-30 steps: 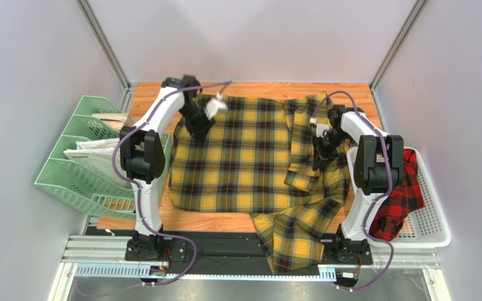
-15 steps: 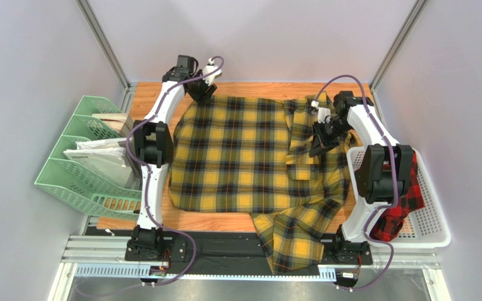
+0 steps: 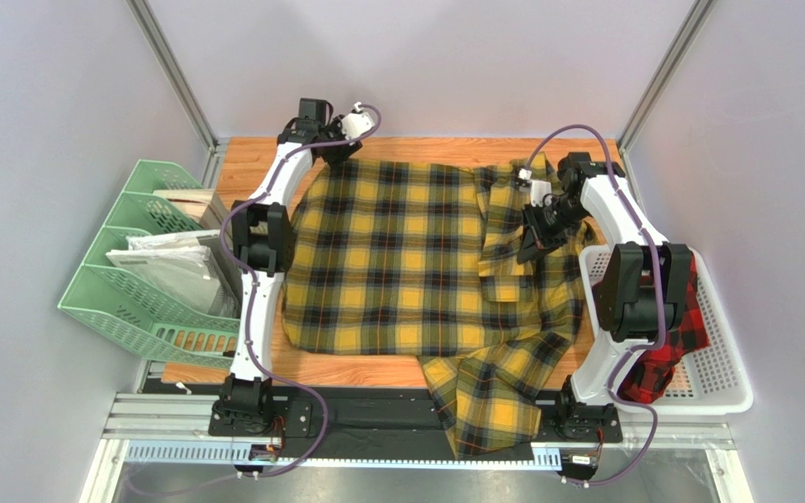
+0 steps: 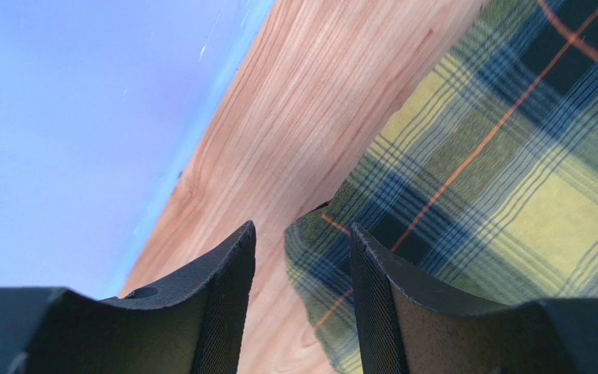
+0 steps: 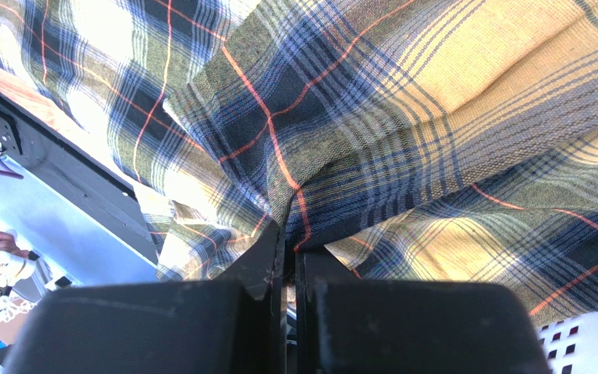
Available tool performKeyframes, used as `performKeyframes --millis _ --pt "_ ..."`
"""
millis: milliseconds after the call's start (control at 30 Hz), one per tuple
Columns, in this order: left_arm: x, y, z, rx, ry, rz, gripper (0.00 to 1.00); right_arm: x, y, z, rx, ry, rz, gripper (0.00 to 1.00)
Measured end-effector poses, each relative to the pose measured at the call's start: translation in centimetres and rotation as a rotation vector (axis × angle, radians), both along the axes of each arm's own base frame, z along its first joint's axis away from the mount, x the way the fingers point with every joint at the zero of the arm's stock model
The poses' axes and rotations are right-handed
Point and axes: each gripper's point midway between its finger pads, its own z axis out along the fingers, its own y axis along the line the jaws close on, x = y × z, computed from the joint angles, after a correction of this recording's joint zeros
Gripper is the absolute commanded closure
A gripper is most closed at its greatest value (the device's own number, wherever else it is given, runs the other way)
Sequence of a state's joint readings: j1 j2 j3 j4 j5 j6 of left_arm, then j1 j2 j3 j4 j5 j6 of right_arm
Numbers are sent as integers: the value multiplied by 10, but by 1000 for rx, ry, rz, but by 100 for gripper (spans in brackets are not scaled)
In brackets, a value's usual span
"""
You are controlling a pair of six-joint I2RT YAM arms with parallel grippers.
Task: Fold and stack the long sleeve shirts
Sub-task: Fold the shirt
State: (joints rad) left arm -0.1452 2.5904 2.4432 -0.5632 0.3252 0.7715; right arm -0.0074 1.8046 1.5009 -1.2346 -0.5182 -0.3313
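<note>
The yellow-and-black shirt (image 3: 407, 262) lies spread across the wooden table (image 3: 255, 157), one part hanging over the near edge. My left gripper (image 3: 341, 145) is at the shirt's far left corner. In the left wrist view its jaws (image 4: 302, 245) stand open, with the shirt's corner (image 4: 322, 249) between them, against the right finger (image 4: 376, 273) and apart from the left one. My right gripper (image 3: 529, 248) is shut on a pinched fold of the yellow shirt (image 5: 302, 195) on its right side. The red-and-black shirt (image 3: 680, 330) lies in the white basket (image 3: 727, 383).
Green file trays (image 3: 139, 283) holding papers stand off the table's left edge. The white basket sits at the right edge beside the right arm. Grey walls and metal posts close the back and sides. A black rail (image 3: 375, 414) runs along the near edge.
My left arm has swung from above the shirt's upper left area out to its far left corner. The right gripper has shifted slightly toward the back, still holding the fold.
</note>
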Motion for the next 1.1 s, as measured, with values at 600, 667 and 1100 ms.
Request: performKeyframes --millis 600,667,1100 --pt "-10 2 -51 233 -1 -277 59 -1 -4 0 -25 -10 11 100" --pt "-12 1 -54 254 -1 -303 75 -1 -5 0 -29 -10 11 100" --pt "-7 -1 -59 272 -36 -314 100 21 -2 32 -11 -105 15 100"
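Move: The shirt's far-left corner, at its hem, lies under my left hand: about 6 cm down and 1 cm back. The back wall is some 7 cm ahead of this hand; the folded-over sleeve is roughly 37 cm to its right and 29 cm nearer me. From my right hand, which already holds that sleeve, the corner is about 31 cm ahead, 40 cm left and 9 cm down; the sleeve's cuff hangs some 5 cm back and 5 cm left, 8 cm below. I lower my left hand about 6 cm, almost straight down onto the far-left corner, turning the wrist some 20 degrees clockwise and raising its left side as it sinks. There the half-open fingers shut fully, pinching the far edge of the cloth. My right hand keeps its closed grip on the sleeve, nearly still, then at the very end starts up and forward, about 3 cm up. ##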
